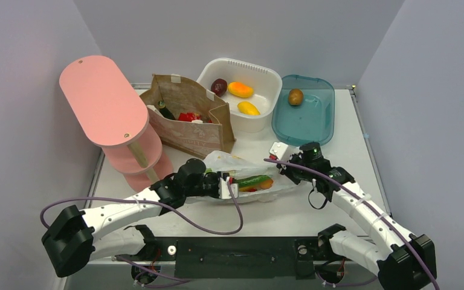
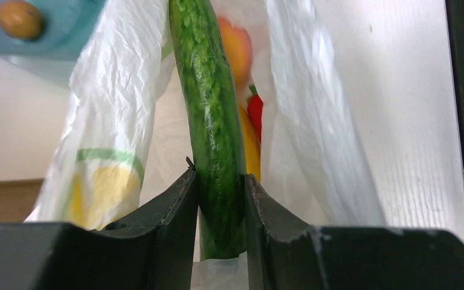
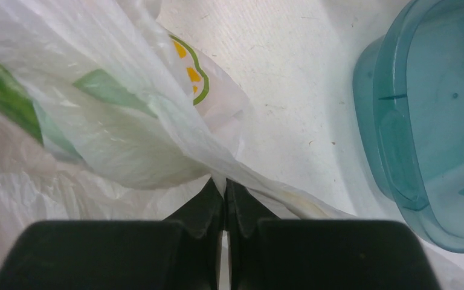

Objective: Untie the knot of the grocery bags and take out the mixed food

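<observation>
A thin white grocery bag (image 1: 235, 162) lies open at the table's middle. A long green cucumber (image 2: 211, 121) pokes out of its mouth, and my left gripper (image 2: 220, 187) is shut on the cucumber's near end. Behind the cucumber sit a peach-coloured fruit (image 2: 237, 48) and a red pepper (image 2: 255, 112). From above, the cucumber (image 1: 252, 180) lies across the bag between both arms. My right gripper (image 3: 225, 184) is shut on a fold of the grocery bag (image 3: 127, 139) at its right side. The bag carries yellow and green marks (image 3: 190, 72).
A teal tray (image 1: 305, 115) with a brown fruit (image 1: 295, 96) stands at the back right, close to my right gripper. A white tub (image 1: 241, 90) holds orange-yellow fruits. A brown paper bag (image 1: 187, 115) and a pink tiered stand (image 1: 112, 115) are at the back left.
</observation>
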Tool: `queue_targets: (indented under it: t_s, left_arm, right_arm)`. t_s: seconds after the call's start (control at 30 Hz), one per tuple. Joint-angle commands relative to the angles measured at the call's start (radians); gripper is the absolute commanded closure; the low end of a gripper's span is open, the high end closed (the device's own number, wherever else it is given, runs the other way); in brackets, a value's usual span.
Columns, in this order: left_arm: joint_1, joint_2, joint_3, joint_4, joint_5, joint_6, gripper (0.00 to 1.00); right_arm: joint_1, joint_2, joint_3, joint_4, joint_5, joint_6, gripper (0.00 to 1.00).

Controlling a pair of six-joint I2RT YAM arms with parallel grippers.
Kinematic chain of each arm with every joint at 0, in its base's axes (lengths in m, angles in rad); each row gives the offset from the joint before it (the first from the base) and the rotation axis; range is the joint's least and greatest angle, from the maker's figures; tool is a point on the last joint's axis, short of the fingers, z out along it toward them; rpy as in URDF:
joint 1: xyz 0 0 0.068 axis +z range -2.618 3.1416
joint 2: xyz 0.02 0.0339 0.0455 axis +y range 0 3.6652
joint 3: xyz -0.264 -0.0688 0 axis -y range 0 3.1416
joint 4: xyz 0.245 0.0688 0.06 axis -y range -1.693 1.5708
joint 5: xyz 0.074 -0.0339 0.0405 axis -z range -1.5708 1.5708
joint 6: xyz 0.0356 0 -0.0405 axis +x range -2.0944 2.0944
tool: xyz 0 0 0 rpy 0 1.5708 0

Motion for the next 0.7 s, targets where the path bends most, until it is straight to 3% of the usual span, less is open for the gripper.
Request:
queue_targets:
  t_s: [0.0, 0.1, 0.2, 0.33, 0.43, 0.5, 0.67]
  left_arm:
    - [-0.019, -0.073, -0.043, 0.272, -0.003, -0.009, 1.00]
    - [-0.028, -0.082, -0.050, 0.314, -0.008, 0.002, 1.00]
    - [-0.038, -0.065, -0.032, 0.364, -0.047, -0.076, 1.00]
    - [-0.031, -0.009, 0.037, 0.398, -0.111, -0.252, 1.00]
    - [-0.036, 0.029, 0.063, 0.426, -0.123, -0.337, 1.00]
    - [-0.048, 0.048, 0.064, 0.443, -0.140, -0.367, 1.00]
    - [-0.051, 0.064, 0.049, 0.490, -0.202, -0.380, 1.00]
  right_arm:
    - [0.002, 0.038, 0.001, 0.025, 0.101, 0.018, 1.00]
    - [-0.003, 0.073, 0.023, 0.018, 0.122, 0.056, 1.00]
    - [-0.008, 0.075, 0.039, 0.003, 0.047, 0.060, 1.00]
    - [-0.018, -0.010, 0.009, 0.029, -0.025, 0.069, 0.81]
    - [-0.022, -0.053, 0.038, 0.041, -0.046, 0.152, 0.56]
    - [-0.023, -0.059, 0.080, 0.039, -0.073, 0.201, 0.46]
    - [-0.030, -0.077, 0.158, 0.033, -0.126, 0.305, 0.34]
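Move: The left hand already grips the cucumber near one end. The right hand, fingers shut on the bag's rim, is about 15 cm to its right and 4 cm ahead, at much the same height. From the left hand the peach lies some 11 cm right, level with it and 8 cm below; the teal tub is about 25 cm right, 22 cm ahead. From the right hand the cucumber's middle is roughly 9 cm left and 3 cm back. Still pinching the cucumber, the left hand draws it up out of the bag by about 7 cm, carrying it right and somewhat forward towards the right hand while its fingertips tilt up some 20 degrees. The right hand dips slightly, opens to let go of the bag's rim, then rises to finish about 5 cm higher, drifting a little left towards the cucumber. ##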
